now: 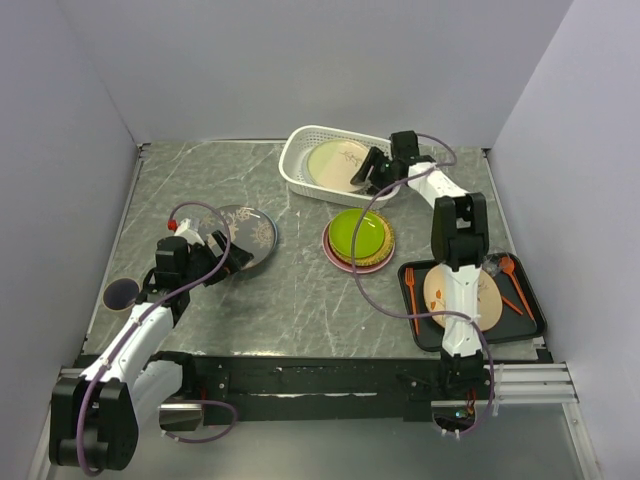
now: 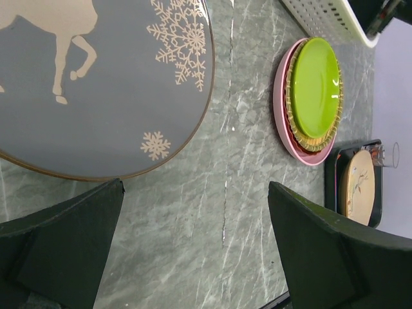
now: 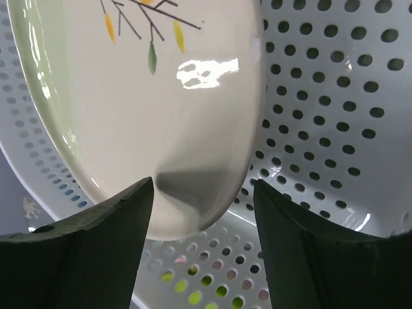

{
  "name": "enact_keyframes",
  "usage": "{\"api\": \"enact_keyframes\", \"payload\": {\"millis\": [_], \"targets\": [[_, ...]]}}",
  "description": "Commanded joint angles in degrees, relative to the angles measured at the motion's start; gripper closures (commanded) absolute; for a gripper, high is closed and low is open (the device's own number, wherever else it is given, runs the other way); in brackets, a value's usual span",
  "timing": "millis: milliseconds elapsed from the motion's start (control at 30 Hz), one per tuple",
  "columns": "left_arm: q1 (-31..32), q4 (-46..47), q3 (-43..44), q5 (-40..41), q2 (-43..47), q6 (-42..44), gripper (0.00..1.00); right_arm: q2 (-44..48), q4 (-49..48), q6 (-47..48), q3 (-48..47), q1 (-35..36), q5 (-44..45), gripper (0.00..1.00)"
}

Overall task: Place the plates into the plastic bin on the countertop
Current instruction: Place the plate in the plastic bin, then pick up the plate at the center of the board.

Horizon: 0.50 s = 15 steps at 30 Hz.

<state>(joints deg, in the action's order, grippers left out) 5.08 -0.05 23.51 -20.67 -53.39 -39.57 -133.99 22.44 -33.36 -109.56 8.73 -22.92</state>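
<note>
The white perforated plastic bin (image 1: pixel 297 170) stands at the back of the countertop (image 1: pixel 300 300). A cream plate with a sprig (image 1: pixel 338 163) lies tilted inside it. My right gripper (image 1: pixel 372 168) is open at that plate's near rim. In the right wrist view the plate (image 3: pixel 148 96) ends between my spread fingers (image 3: pixel 203 185) and touches neither. My left gripper (image 1: pixel 232 255) is open beside the grey-brown deer plate (image 1: pixel 250 232). In the left wrist view that plate (image 2: pixel 96 84) lies just beyond my left gripper (image 2: pixel 196 212). A lime green plate (image 1: pixel 359 234) tops a stack with a pink plate (image 1: pixel 330 247) at the bottom.
A flat black tray (image 1: pixel 530 322) at the right front holds another cream plate (image 1: pixel 460 297), orange utensils (image 1: pixel 512 282) and a glass (image 2: pixel 385 154). A small dark disc (image 1: pixel 121 292) lies at the left. Walls enclose the countertop on three sides.
</note>
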Motion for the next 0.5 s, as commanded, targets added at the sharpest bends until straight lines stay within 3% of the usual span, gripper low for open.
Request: {"api": "enact_keyframes", "payload": {"millis": [0, 467], "targets": [[0.2, 0.9, 1.5, 1.3, 1.2, 0.6, 0.01, 9.2, -3.4, 0.1, 4.0, -1.4, 6.6, 0.28], [0.2, -3.9, 3.2, 8.4, 2.1, -0.7, 0.01, 11.6, -2.6, -1.8, -0.8, -1.3, 7.4, 0.28]]}}
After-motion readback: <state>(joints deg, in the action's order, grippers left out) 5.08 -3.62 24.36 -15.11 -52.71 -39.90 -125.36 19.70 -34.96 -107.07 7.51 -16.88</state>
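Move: The grey plate waiting next is about 31 cm to my right hand's left, 22 cm back and a few centimetres lower. My right hand is still down in the bin: the cream plate's centre is roughly 6 cm to its left, 2 cm ahead and slightly below, and the green plate stack sits some 22 cm back, 2 cm left. From my left hand the grey plate is about 7 cm ahead, 2 cm left and 9 cm below. I lift my right hand up out of the bin by about 7 cm, leaving the cream plate behind; it drifts some 3 cm to my right on the way, the fingers staying open while their tips pitch up and swing clockwise a little. My left hand, open and empty above the near side of the grey plate, eases 1.5 cm left and turns about 5 degrees counter-clockwise. ##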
